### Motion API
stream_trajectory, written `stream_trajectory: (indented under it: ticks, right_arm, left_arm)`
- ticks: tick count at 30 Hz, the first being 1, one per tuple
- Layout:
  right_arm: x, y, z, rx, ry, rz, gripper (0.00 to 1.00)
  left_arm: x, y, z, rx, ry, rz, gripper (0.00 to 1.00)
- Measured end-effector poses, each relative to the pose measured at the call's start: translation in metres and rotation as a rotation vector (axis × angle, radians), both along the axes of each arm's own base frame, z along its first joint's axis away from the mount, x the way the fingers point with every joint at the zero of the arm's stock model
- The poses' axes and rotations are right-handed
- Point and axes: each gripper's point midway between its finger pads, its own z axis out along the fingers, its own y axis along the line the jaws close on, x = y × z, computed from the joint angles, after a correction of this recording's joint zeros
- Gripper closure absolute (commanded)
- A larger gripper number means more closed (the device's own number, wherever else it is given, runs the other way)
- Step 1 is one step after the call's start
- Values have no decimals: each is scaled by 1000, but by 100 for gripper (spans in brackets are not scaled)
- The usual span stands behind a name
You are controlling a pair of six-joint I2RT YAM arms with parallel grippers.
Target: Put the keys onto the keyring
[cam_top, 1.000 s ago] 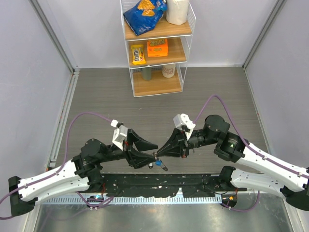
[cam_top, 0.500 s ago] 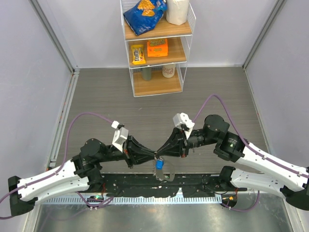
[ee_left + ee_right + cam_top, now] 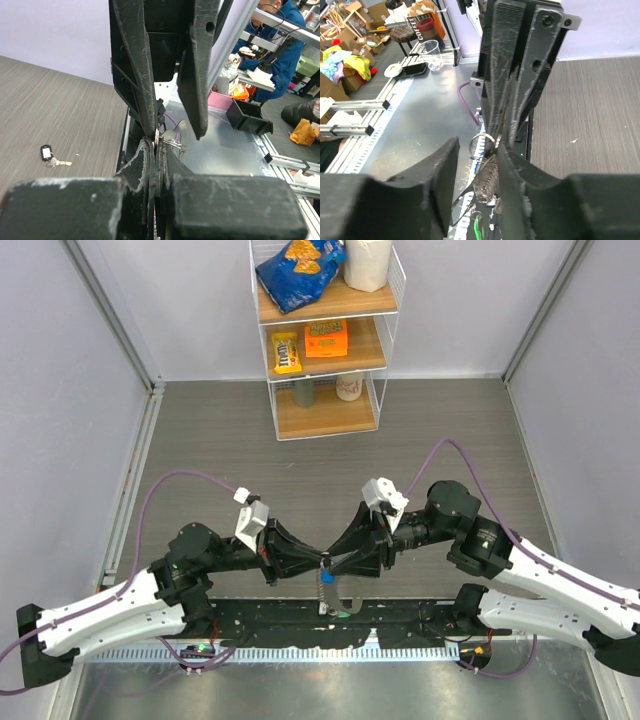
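Observation:
My left gripper (image 3: pixel 317 562) is shut on a thin silver ring of the keyring (image 3: pixel 324 590), which dangles below it with a blue tag (image 3: pixel 327 578). In the left wrist view the jaws (image 3: pixel 158 145) are pressed together on that ring. Tip to tip with it, my right gripper (image 3: pixel 333 560) stands open, its fingers either side of the ring (image 3: pixel 473 146) and the hanging chain (image 3: pixel 488 182); a green tag (image 3: pixel 479 230) shows below. One key (image 3: pixel 48 152) with a black tag lies on the grey table in the left wrist view.
A wire shelf unit (image 3: pixel 325 340) with snack bags and boxes stands at the back of the table. The black base rail (image 3: pixel 330 625) and a metal plate run along the near edge under the grippers. Grey walls close in on both sides.
My left gripper has shut on the keyring's ring. The right gripper has opened off it, and the keyring now hangs straight down between the two tips.

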Motion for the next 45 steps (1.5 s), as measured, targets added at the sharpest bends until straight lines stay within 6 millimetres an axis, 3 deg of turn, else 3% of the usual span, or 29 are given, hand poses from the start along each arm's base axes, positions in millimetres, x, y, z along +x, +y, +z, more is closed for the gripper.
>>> stream_trajectory:
  ticks: [4,8,19,25,29,31,35,39,42,45]
  right_arm:
    - [-5,-6,4,10,-8,-1,39]
    - [-4,-11,7,14,-9,-37,39]
    - [42,-19,1,-26,6,-336,37]
    - [57,-24,3,-20,1,-427,36]
    - [61,-24,2,-24,2,-450,37]
    - [66,-25,0,-31,4,-479,37]
    - [80,-28,-6,-56,14,-557,37]
    - [95,-26,-22,-110,33,-628,38]
    - [103,-25,-38,-171,49,-665,38]
    - [105,-27,-42,-187,51,-684,38]
  left_arm:
    - [4,-2,2,3,-1,13,100]
    - [6,-3,8,4,-3,25,100]
    - [25,-1,-1,108,50,135,100]
    - [26,-1,-12,175,71,146,100]
    - [31,3,-7,236,35,205,100]
    - [40,6,-3,263,18,274,100]
    - [82,18,-16,431,-12,542,100]
    - [124,33,-42,677,-43,805,100]
    - [133,45,-69,811,-79,865,100]
    - [137,67,-70,846,-96,934,100]
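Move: The left fingertips already hold the keyring with its hanging bunch, and the right fingers, part open, stand around it, with the ring about 1 cm to the right hand's left and level with it. The loose key with the black tag lies on the table about 13 cm ahead, 18 cm right of and 30 cm below the left hand; from the right hand it is about 13 cm ahead, 16 cm right and 32 cm below. Left hand carries the keyring some 14 cm forward, tipping downward; the empty right opens wider, moving forward too. ##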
